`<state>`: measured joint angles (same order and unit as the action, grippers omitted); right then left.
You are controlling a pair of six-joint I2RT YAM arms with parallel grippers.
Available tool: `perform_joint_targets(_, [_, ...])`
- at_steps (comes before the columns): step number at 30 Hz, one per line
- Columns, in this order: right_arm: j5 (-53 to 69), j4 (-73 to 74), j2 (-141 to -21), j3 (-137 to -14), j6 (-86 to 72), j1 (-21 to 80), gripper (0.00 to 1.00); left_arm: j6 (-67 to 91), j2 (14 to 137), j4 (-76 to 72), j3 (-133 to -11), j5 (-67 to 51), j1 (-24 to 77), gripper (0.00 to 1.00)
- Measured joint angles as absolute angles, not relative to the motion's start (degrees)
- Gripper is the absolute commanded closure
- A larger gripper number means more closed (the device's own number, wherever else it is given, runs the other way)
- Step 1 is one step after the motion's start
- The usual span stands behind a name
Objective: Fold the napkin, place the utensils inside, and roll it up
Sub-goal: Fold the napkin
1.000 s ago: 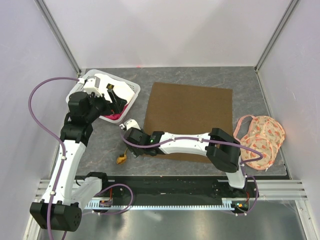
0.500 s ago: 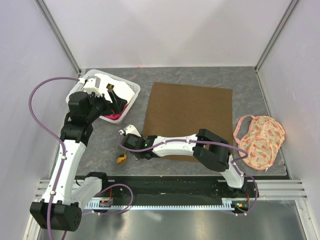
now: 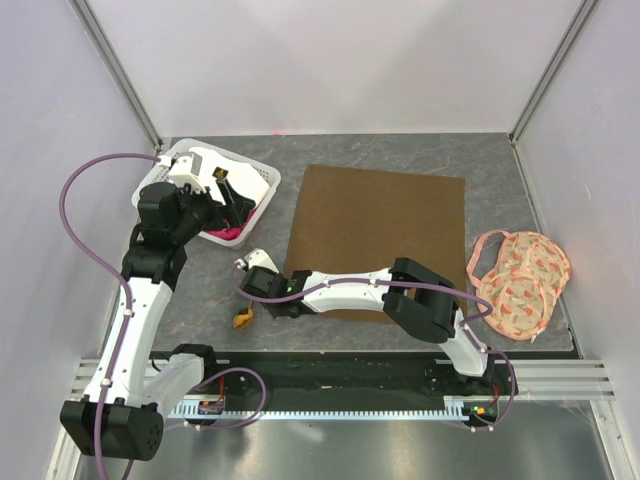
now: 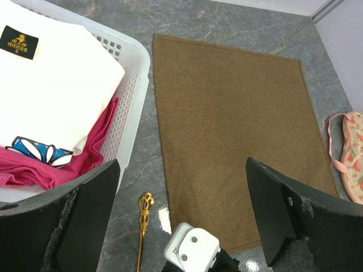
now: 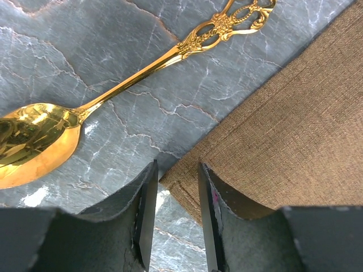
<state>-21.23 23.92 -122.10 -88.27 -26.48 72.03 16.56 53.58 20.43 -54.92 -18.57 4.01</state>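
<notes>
The olive-brown napkin [image 3: 380, 235] [image 4: 232, 124] lies flat and unfolded on the grey table. The gold spoon [image 3: 242, 319] [image 4: 143, 224] [image 5: 142, 68] lies on the table just left of the napkin's near left corner. My right gripper [image 3: 272, 303] [image 5: 174, 170] is down at that corner, its jaws narrowed but still apart, with the napkin [image 5: 295, 130] corner between them and one finger resting over the cloth. Higher up, my left gripper [image 3: 225, 205] [image 4: 181, 164] hangs wide open and holds nothing, near the basket.
A white basket [image 3: 262, 175] [image 4: 139, 73] at the back left holds a white cloth [image 4: 51, 96] and a pink cloth [image 4: 34, 170]. A peach floral fabric piece [image 3: 520, 280] [image 4: 349, 153] lies at the right edge. Walls enclose the table.
My right arm has lowered to the napkin's near left corner, and its jaws have narrowed around that corner. The left arm has not moved.
</notes>
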Motion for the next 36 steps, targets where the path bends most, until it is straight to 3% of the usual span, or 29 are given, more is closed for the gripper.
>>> perform_joint_targets(10, [-20.25,22.55,-121.82,-86.91,-29.47,71.85,0.64,17.10,53.63,20.43,-54.92,-18.61,4.01,0.01])
perform_joint_targets(22, [-19.18,19.16,-121.05,-84.77,-32.75,71.81,0.99,17.12,53.65,20.43,-54.92,-18.79,4.01,0.01])
perform_joint_targets(36, [-13.37,19.84,-118.08,-82.85,-32.40,72.23,1.00,17.12,53.63,20.45,-54.92,-19.03,3.99,0.01])
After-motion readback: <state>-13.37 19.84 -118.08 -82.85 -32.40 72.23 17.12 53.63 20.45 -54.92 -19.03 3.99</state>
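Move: The napkin's near left corner lies right at the right fingertips, within a centimetre and about 1 cm below; the napkin's middle is some 18 cm ahead and 24 cm to the right. The spoon's middle is about 6 cm ahead and 5 cm left of the right hand, and the white basket's roughly 33 cm ahead and 19 cm left. From the idle left hand the corner lies about 11 cm back, 3 cm right and 26 cm below. Staying low and nearly in place, the right hand shuts its half-open fingers on the napkin's near left corner and pinches it. It then drags the corner back about 3 cm, swinging some 2 cm left and most of the way back right as it starts to rise at the end; meanwhile the wrist tilts about 10 degrees, tips swinging back and left. ##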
